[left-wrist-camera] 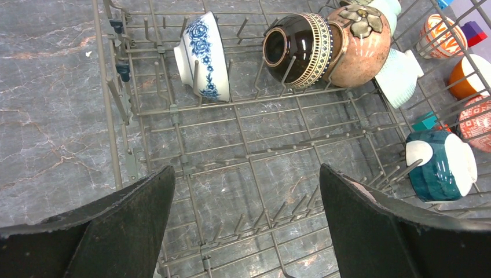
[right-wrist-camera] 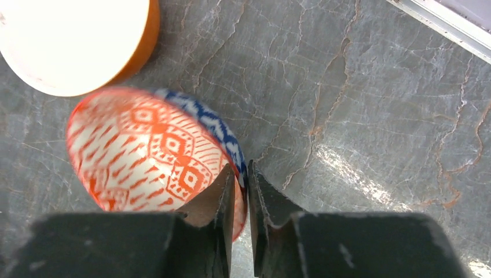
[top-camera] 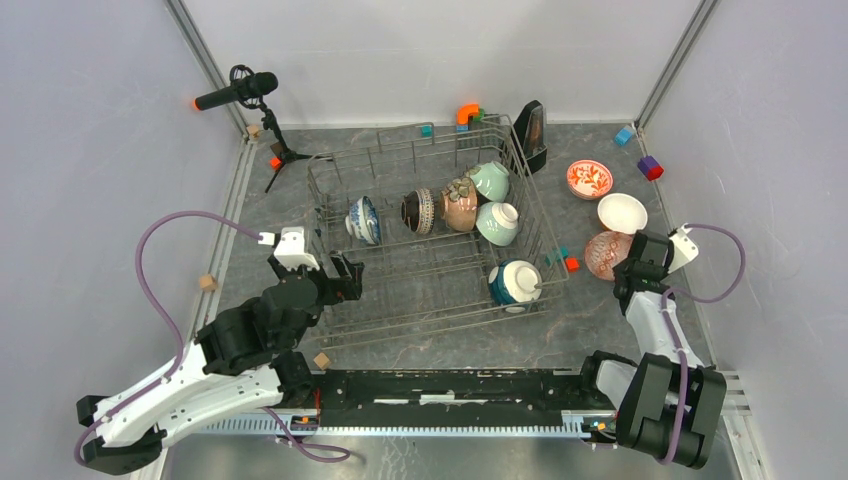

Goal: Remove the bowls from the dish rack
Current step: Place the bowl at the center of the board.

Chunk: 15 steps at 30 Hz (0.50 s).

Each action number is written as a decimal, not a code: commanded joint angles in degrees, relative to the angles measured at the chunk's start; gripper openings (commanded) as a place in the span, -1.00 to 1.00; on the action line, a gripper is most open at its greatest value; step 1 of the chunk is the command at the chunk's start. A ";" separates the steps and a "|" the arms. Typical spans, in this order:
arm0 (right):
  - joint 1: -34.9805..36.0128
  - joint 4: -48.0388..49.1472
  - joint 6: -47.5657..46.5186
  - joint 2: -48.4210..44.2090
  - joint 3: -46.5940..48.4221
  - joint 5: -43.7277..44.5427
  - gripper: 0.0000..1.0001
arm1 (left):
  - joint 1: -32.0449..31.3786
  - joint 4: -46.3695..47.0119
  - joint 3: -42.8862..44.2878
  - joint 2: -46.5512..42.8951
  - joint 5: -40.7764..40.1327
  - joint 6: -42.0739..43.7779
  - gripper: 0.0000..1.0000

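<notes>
The grey wire dish rack (top-camera: 440,290) holds several bowls on their sides: blue-white (top-camera: 363,220), dark striped (top-camera: 418,211), tan (top-camera: 460,203), mint green (top-camera: 490,181) and teal (top-camera: 515,283). Right of the rack, on the table, are a red-floral bowl (top-camera: 589,179), a white bowl (top-camera: 622,212) and the red-lattice bowl (right-wrist-camera: 145,150). My right gripper (right-wrist-camera: 242,174) is shut on the red-lattice bowl's rim, one finger inside and one outside. My left gripper (left-wrist-camera: 246,174) hangs open over the rack's near left floor, nothing between its fingers, with the blue-white bowl (left-wrist-camera: 202,55) ahead.
A microphone on a small tripod (top-camera: 240,92) stands at the back left, and a black wedge-shaped object (top-camera: 530,125) behind the rack. Small coloured blocks lie about: purple (top-camera: 650,167), blue (top-camera: 624,135), wooden (top-camera: 207,283). Walls close in both sides.
</notes>
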 commanded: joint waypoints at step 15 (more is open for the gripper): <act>-7.16 -1.10 8.98 0.48 2.15 -9.85 -1.00 | -0.30 2.04 0.61 -0.12 1.30 -1.14 0.99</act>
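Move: The red-patterned bowl stands at my right fingertips, its rim between the pads; its middle is about 5 cm to the left, 3 cm ahead and 2 cm lower. The white-lined orange bowl is some 13 cm ahead and 2 cm left, and the small red block 15 cm left, level with me. From my left hand, the red-patterned bowl is roughly 62 cm to the right, 9 cm ahead and 20 cm below. My right fingers finish closing and pinch the rim of the red-patterned bowl on its right-hand side. As they close I lift about 1 cm, then ease back down and back towards my base by about as much, rolling the hand some 5 degrees so its left side rises and keeping the pinch. ##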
